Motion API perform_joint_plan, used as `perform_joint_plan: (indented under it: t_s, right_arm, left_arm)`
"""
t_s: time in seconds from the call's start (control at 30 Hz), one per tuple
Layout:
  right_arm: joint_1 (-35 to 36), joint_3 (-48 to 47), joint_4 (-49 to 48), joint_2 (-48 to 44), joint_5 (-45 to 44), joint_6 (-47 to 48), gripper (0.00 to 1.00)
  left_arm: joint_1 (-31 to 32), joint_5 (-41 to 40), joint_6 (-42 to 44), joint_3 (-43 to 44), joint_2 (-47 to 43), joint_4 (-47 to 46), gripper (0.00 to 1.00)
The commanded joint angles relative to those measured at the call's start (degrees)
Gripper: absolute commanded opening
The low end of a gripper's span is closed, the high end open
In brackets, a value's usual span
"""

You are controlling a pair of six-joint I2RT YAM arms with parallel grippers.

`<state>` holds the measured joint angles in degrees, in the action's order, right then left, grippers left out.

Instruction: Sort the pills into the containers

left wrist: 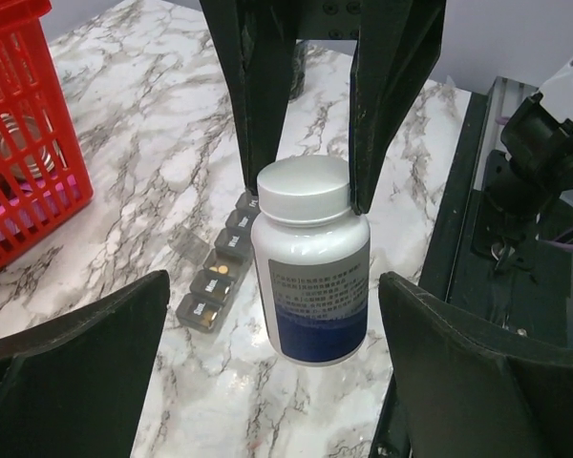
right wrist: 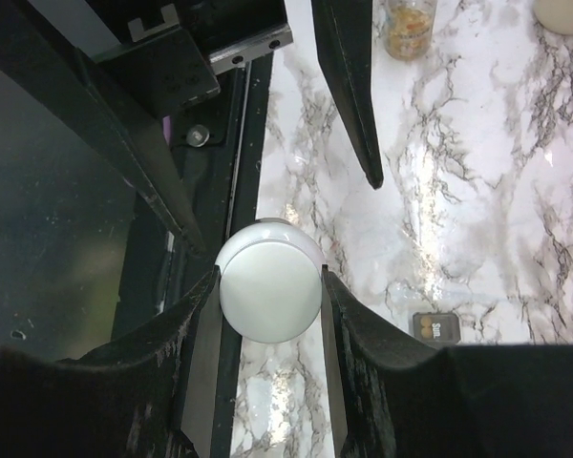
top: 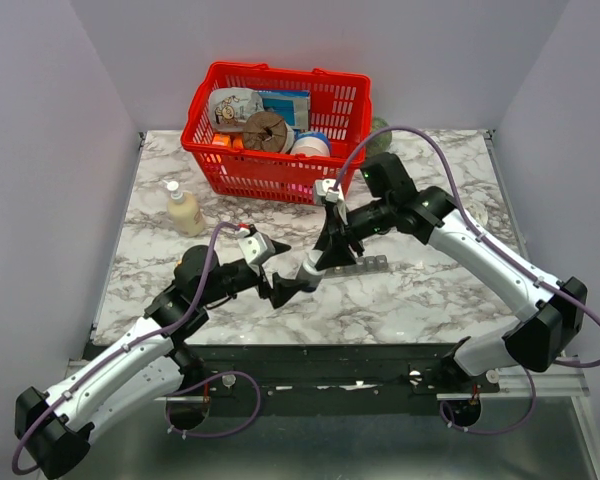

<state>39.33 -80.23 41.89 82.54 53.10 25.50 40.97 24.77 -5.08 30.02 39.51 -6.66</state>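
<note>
A white pill bottle with a white cap and a blue-banded label hangs upright above the marble table. My right gripper is shut on its cap from above. My left gripper stands wide open, one finger on each side of the bottle's body and neither touching it. Just behind the bottle lie the containers, a dark grey strip of small compartments; they also show in the top view. Yellow pills show in some compartments. The strip's end compartment has pills in it.
At the back stands a red basket holding several items. A cream squeeze bottle is upright on the left. A small amber bottle stands farther out on the marble. The black rail runs along the table's near edge.
</note>
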Motion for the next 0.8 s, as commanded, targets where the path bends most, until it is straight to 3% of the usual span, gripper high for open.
perform_joint_plan:
  t_s: [0.0,0.2,0.33,0.5,0.77]
  right_arm:
    - [-3.1,1.6,-0.3,-2.6,-2.8,-0.6,0.23]
    - [-11.9,12.7,-6.2,-8.6,-18.5,0.4,0.23]
    - [-18.7,22.1,-11.9,-12.5,-34.2,2.7,0.24]
    - [-30.4,25.6,-16.4,-12.0,-35.4,5.0,0.25]
    - [-35.5,17.3,-20.8,3.8,-37.8,6.7,0.29]
  left_arm:
    - [-0.3,-3.6,3.1,3.3,-1.6,4.5,0.99]
    - [-0.4,-13.4,7.4,1.8,-3.9,9.4,0.99]
    - [-0.4,-15.3,9.8,-0.5,-3.9,9.5,0.99]
    - [-0.4,-15.2,12.0,-1.7,-4.7,8.5,0.99]
    - [-0.4,-15.2,12.4,-1.7,-4.7,10.9,0.98]
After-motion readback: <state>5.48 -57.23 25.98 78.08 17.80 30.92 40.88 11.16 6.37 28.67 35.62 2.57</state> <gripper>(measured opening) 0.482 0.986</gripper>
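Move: The right hand grips the pill bottle; the clear spot it is bound for, left of the dark tin, lies some 17 cm ahead, 25 cm to its right and 20 cm below. The tin is about 18 cm ahead and 37 cm right, the pill organizer roughly 9 cm ahead and 10 cm right. From the emptied left hand, that spot is about 20 cm ahead, 28 cm right and 18 cm below. Right hand, still gripping, swings the bottle some 30 cm right, forward and down towards the tin; left backs away. ##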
